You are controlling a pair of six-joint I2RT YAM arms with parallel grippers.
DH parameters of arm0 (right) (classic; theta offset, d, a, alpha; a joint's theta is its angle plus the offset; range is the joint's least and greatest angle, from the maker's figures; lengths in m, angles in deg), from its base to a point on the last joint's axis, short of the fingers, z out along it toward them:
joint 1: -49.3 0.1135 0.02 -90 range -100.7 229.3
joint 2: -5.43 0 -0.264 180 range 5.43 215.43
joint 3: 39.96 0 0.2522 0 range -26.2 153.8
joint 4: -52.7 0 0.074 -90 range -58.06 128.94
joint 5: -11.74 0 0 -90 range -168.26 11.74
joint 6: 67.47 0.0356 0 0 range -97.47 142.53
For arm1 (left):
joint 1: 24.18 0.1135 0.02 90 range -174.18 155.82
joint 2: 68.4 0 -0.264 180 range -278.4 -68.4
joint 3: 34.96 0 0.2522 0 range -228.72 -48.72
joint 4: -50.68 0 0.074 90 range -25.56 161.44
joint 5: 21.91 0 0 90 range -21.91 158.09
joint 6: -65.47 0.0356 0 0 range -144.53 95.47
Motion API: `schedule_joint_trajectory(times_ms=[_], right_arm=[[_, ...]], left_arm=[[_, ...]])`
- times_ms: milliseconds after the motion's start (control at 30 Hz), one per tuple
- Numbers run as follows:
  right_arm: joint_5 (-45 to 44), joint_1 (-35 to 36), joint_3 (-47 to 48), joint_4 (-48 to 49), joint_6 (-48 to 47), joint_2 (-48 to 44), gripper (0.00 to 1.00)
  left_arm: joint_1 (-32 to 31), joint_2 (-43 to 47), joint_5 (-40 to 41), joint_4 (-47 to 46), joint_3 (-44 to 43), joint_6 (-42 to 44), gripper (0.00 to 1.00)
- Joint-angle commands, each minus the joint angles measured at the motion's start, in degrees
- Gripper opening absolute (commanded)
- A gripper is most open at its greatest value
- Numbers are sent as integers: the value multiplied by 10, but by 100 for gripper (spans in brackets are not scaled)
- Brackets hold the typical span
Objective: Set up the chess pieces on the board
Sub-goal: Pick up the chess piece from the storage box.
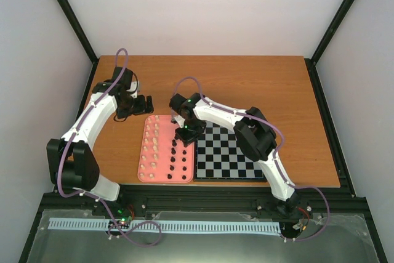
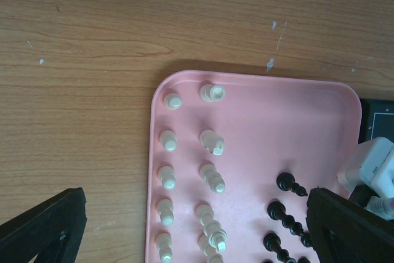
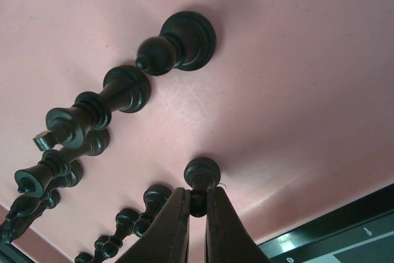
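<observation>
Black chess pieces (image 3: 126,87) stand in rows on the right half of a pink tray (image 3: 277,90), with the cream-white set (image 2: 212,177) on its left half. My right gripper (image 3: 197,198) is shut on a small black pawn (image 3: 202,173) whose base still rests on the tray. In the top view this gripper (image 1: 184,135) sits over the tray's far right part, next to the board (image 1: 231,152). No pieces show on the checkered board. My left gripper (image 2: 197,238) hangs open above the tray's far end with nothing between its fingers (image 2: 49,226).
The pink tray (image 1: 165,180) lies against the board's left edge near the table's front. Black pieces (image 2: 289,184) stand close beside the held pawn. The right arm (image 1: 258,133) reaches across the board. Bare wooden table (image 1: 246,84) lies behind both.
</observation>
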Motion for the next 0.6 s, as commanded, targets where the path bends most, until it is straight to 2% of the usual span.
schedule_joint_trajectory(times_ms=[0,333,467,567], right_arm=[[-3,7,-3,-10,-4,6,3],[-80,-6,26,-48,26,-77,3],[-114,-28,-15,-66,41,-144,3],[-134,-54,-99,-64,50,-204,3]], left_arm=[[-2,13,-4,-10,1,-7,100],[-2,16,-3,-8,-1,-6,100],[-2,17,-4,-7,-3,-6,100],[-2,18,-5,-7,-4,-6,100]])
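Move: My right fingers are already shut on a black pawn in the storage box. Its likely goal, the far-right part of the board beside the black pieces already placed, lies about 20 cm to the right and 6 cm ahead. The nearest black piece stands some 3 cm ahead and 3 cm left, and the next pawn 3 cm back, straight in line. From my left hand the gripped pawn is roughly 14 cm right, 11 cm back and 13 cm down. With my right hand I keep the pawn pinched, hold still briefly, then pull it up out of the storage box, gathering speed. I rise about 7 cm while sweeping some 4 cm right and a little forward, towards the board, as my wrist swings the fingertips about 10 degrees forward towards vertical. ##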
